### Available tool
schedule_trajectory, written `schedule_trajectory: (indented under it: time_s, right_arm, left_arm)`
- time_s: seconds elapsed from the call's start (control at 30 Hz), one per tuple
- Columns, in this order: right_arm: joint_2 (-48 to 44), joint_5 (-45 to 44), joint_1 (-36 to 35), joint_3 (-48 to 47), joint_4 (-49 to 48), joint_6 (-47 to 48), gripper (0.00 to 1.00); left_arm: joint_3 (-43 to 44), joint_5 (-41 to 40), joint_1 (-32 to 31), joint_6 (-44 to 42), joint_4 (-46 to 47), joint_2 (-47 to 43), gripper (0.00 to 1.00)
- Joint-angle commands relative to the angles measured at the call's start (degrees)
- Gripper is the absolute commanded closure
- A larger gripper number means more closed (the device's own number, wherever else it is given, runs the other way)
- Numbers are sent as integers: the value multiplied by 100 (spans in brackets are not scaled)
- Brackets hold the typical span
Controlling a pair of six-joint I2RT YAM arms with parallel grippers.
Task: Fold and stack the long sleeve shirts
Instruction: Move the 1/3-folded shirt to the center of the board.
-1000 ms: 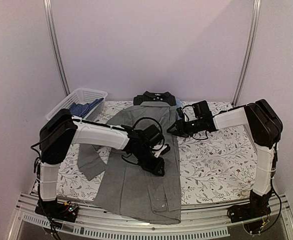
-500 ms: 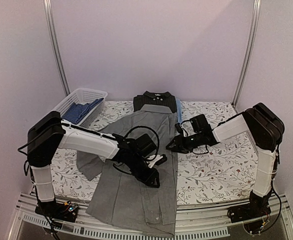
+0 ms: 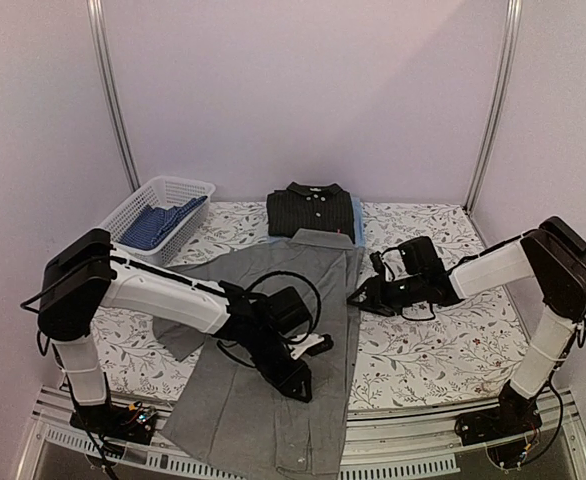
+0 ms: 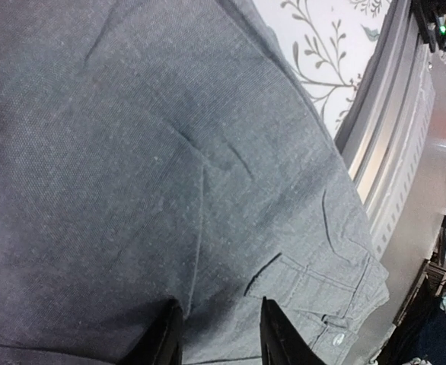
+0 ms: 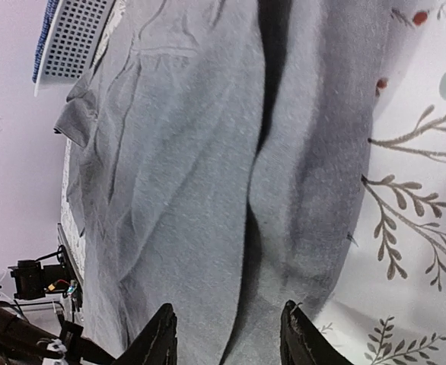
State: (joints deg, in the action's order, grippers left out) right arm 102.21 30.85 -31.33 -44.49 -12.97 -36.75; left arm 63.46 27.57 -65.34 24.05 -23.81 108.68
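Note:
A mid-grey long sleeve shirt [image 3: 243, 400] lies spread open down the middle of the table, collar toward the back and hem hanging over the front edge. My left gripper [image 3: 301, 388] rests on its lower front, jaws apart, with flat cloth [image 4: 170, 152] under and between the fingers of the left gripper [image 4: 220, 304]. My right gripper [image 3: 358, 297] sits low at the shirt's right edge, also open, over a long crease in the grey shirt [image 5: 192, 190], which runs under the right gripper [image 5: 227, 306]. A folded black shirt [image 3: 311, 210] lies at the back, with a light blue shirt [image 3: 358, 218] showing beneath it.
A white lattice basket [image 3: 138, 205] holding blue cloth [image 3: 163, 218] stands at the back left; its corner [image 5: 74, 30] shows in the right wrist view. The floral table cover [image 3: 423, 340] is bare on the right. A metal rail [image 3: 423, 465] runs along the front edge.
Both grippers have moved toward the near edge and the grey shirt has slid with them. Its hem hangs further over the front, and the black shirt is more uncovered.

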Motion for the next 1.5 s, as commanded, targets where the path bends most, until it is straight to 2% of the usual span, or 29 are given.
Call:
schedule_trajectory:
  time_s: [0.0, 0.1, 0.23, 0.47, 0.7, 0.83, 0.93, 1.07, 1.23, 1.37, 1.47]
  right_arm:
    - [-699, -338, -13, -339, 144, -63, 55]
    - [-745, -257, -98, -710, 138, -39, 55]
    - [-200, -76, -261, -1174, 102, 17, 55]
    - [650, 86, -259, -1600, -8, 54, 55]
    - [1279, 174, -136, -1858, -19, 52, 55]
    - [1488, 95, 137, -1689, 6, -67, 55]
    - [1494, -87, 364, -1454, 156, -207, 56]
    - [1154, -539, 561, -772, 233, -421, 56]
    - [275, -1027, 761, 270, 236, -691, 55]
    - [-720, -1437, 836, 1276, 275, -1013, 55]
    - [-1794, -1667, 908, 2041, 384, -1397, 55]
  left_arm:
    - [-150, 159, -84, -194, -423, -183, 65]
    - [-181, 175, -78, -254, -458, -214, 65]
    - [-85, 170, -68, -324, -534, -278, 65]
    - [725, -346, 423, -111, -620, -370, 65]
    - [2224, -752, 595, -16, -609, 895, 66]
    - [2692, -589, 586, -58, -706, 1472, 66]
    - [2742, -510, 586, -79, -730, 1539, 66]
    - [2540, -509, 589, -126, -730, 1348, 66]
    - [2202, -291, 586, -208, -634, 1088, 66]
    - [2082, -145, 572, -299, -607, 982, 66]
    - [2027, -118, 574, -350, -609, 899, 66]
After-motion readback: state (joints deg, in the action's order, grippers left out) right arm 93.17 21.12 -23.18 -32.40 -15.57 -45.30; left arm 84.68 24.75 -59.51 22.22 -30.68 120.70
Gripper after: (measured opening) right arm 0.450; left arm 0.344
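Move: My right hand sits at the grey shirt's right edge, just above the cloth; the shirt's collar lies about 15 cm ahead and 7 cm left of it, and the folded dark shirt some 21 cm ahead and 9 cm left. My left hand is low on the lower body; the strip along the shirt's right edge is roughly 11 cm ahead and 9 cm right, the loose left sleeve about 12 cm ahead and 25 cm left. I lift my right hand clear by about 10 cm, step it forward and left onto the cloth below the collar, then drag that end of the shirt some 14 cm right and a little back, turning 20 degrees clockwise. Meanwhile my left hand eases back-left, hops forward and right over the body, comes down near the right edge and creeps slightly back-left. Both sets of fingers stay part-open. ##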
